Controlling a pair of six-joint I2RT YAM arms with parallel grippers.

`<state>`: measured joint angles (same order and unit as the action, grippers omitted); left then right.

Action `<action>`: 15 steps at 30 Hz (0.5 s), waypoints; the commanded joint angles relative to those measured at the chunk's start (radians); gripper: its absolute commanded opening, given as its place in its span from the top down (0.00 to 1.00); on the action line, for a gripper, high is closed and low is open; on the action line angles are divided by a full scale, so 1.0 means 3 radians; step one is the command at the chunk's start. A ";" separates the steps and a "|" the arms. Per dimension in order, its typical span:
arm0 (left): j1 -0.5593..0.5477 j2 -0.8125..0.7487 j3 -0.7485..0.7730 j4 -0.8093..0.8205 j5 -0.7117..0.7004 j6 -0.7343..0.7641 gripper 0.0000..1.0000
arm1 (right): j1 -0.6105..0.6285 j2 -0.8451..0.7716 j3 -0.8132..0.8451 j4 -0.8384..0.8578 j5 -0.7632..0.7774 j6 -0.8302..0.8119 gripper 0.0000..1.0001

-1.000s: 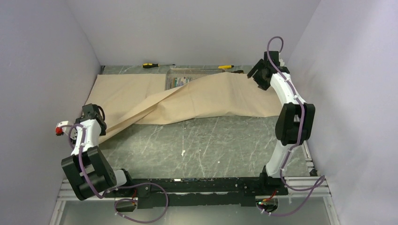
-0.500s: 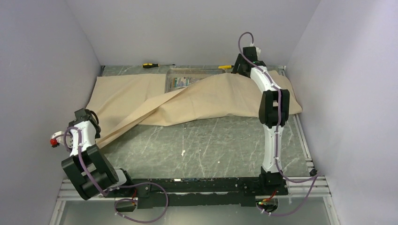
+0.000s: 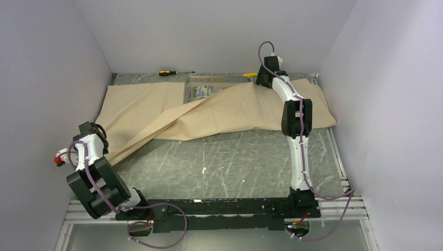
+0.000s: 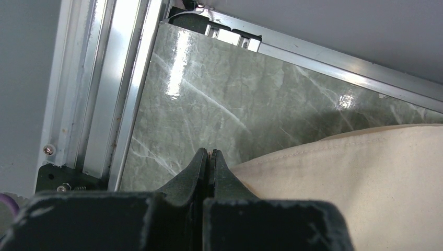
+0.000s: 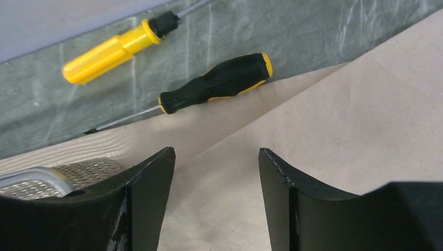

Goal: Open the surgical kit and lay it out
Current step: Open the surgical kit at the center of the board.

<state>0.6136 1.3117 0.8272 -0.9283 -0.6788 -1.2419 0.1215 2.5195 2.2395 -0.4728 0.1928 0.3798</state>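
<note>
The beige wrap cloth (image 3: 235, 110) lies spread across the far half of the table, with a raised fold running from its near-left corner to the middle. My left gripper (image 3: 90, 127) is shut on that corner at the table's left edge. In the left wrist view a sliver of cloth (image 4: 355, 178) shows between the closed tips of the left gripper (image 4: 210, 152). The wire-mesh tray (image 3: 201, 90) is partly uncovered at the back, with printed packets visible in it. My right gripper (image 5: 216, 151) hangs open just above the cloth (image 5: 339, 104), beside the tray's mesh corner (image 5: 52, 178).
A yellow-and-black screwdriver (image 3: 175, 72) lies at the back wall. Two more lie by my right gripper: a yellow-handled one (image 5: 109, 49) and a black-handled one (image 5: 217, 81) touching the cloth's edge. Aluminium rails (image 4: 104, 89) border the table's left side.
My right arm has swung left from the right wall to the cloth's far edge by the tray, and the cloth's right side now lies flat. My left gripper has drawn its corner a little nearer.
</note>
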 commanded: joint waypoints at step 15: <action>0.0026 0.0082 0.0163 0.0104 -0.0229 0.0253 1.00 | 0.0006 -0.0285 0.0076 -0.0984 0.0768 -0.0030 0.86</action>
<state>0.6140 1.3251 0.8326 -0.9073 -0.6895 -1.1893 0.1265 2.5355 2.2440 -0.6617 0.3214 0.3553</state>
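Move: The right hand, open, is over the cloth's loose upper edge. The stretch it goes for lies about 3 cm back, 2 cm to its right and 3 cm below. The black screwdriver is about 6 cm straight ahead. The kit tray's far right corner is roughly 9 cm left and 2 cm ahead, and the yellow screwdriver 9 cm ahead and 6 cm left. From the left hand that stretch is about 46 cm ahead and 100 cm right. The right fingers come down on the cloth's loose edge and pinch it between their tips, closing from about two thirds to a quarter open. Meanwhile the hand sweeps back, down and to the right, about 5 to 6 cm in all, away from the screwdrivers, tipping some 10 degrees steeper. The left hand stays almost in place and keeps its shut grip on the cloth's near left corner. ##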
